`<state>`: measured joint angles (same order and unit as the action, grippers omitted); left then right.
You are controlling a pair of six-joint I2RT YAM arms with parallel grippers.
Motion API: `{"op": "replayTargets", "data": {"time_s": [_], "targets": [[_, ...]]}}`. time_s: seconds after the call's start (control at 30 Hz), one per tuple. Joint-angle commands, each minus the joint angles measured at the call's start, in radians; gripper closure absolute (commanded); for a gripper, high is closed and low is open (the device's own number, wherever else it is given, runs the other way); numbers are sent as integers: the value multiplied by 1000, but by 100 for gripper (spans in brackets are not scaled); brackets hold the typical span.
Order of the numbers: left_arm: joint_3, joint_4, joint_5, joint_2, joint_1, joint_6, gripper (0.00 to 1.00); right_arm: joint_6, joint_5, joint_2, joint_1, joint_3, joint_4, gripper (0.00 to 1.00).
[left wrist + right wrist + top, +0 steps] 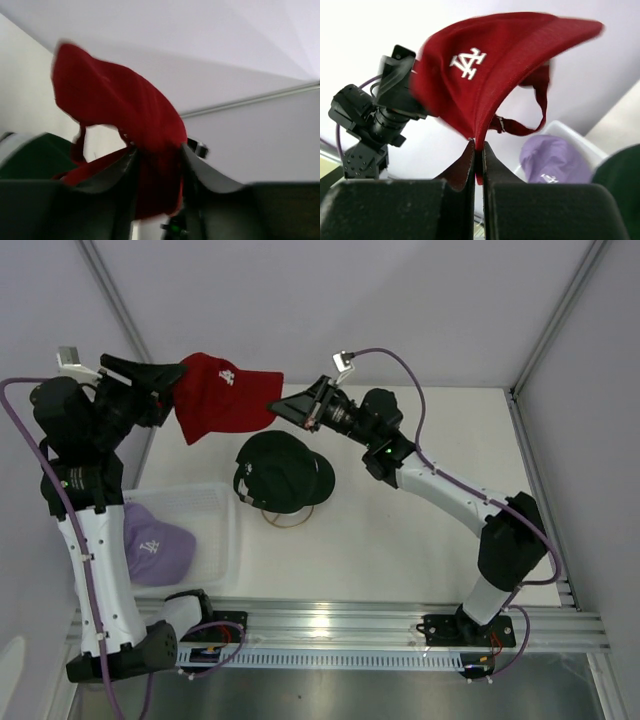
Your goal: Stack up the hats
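A red hat (215,395) with a white logo hangs in the air at the back left, stretched between both grippers. My right gripper (292,406) is shut on its lower edge; in the right wrist view the fingers (479,147) pinch the red cloth (490,65) tightly. My left gripper (165,390) is at the hat's other side. In the left wrist view its jaws (159,155) stand apart, with red fabric (120,110) lying between them. A dark green hat (285,472) sits on a gold wire stand (287,519) mid-table. A lavender hat (155,545) lies in the basket.
The white mesh basket (215,502) stands at the left of the table beside my left arm. White walls close in the back and sides. An aluminium rail (400,625) runs along the near edge by the arm bases.
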<state>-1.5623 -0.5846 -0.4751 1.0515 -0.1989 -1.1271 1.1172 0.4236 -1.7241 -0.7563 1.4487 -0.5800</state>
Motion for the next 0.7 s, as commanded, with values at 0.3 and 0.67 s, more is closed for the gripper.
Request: {"op": "replayTargets", "data": {"time_s": [0.3, 0.67], "targets": [[-139, -321, 52, 128, -174, 513, 1, -79, 142, 152, 155, -45, -99, 100], [134, -133, -74, 163, -177, 441, 0, 3, 216, 113, 163, -53, -244, 100]]}}
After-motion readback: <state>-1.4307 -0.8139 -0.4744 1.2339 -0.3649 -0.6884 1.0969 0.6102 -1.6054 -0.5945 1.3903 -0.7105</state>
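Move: The red hat is held up between both grippers, its middle some 8 cm to the left hand's right and level with it. Under it, the green hat on the stack is about 3 cm ahead and 14 cm right of the left hand, 34 cm below; the purple hat is roughly 13 cm back, 18 cm left and 43 cm below. From the right hand, the green hat is 3 cm ahead, 2 cm left, 27 cm down. Left hand releases the red hat, going left, then 16 cm down; right hand draws it 7 cm right. ##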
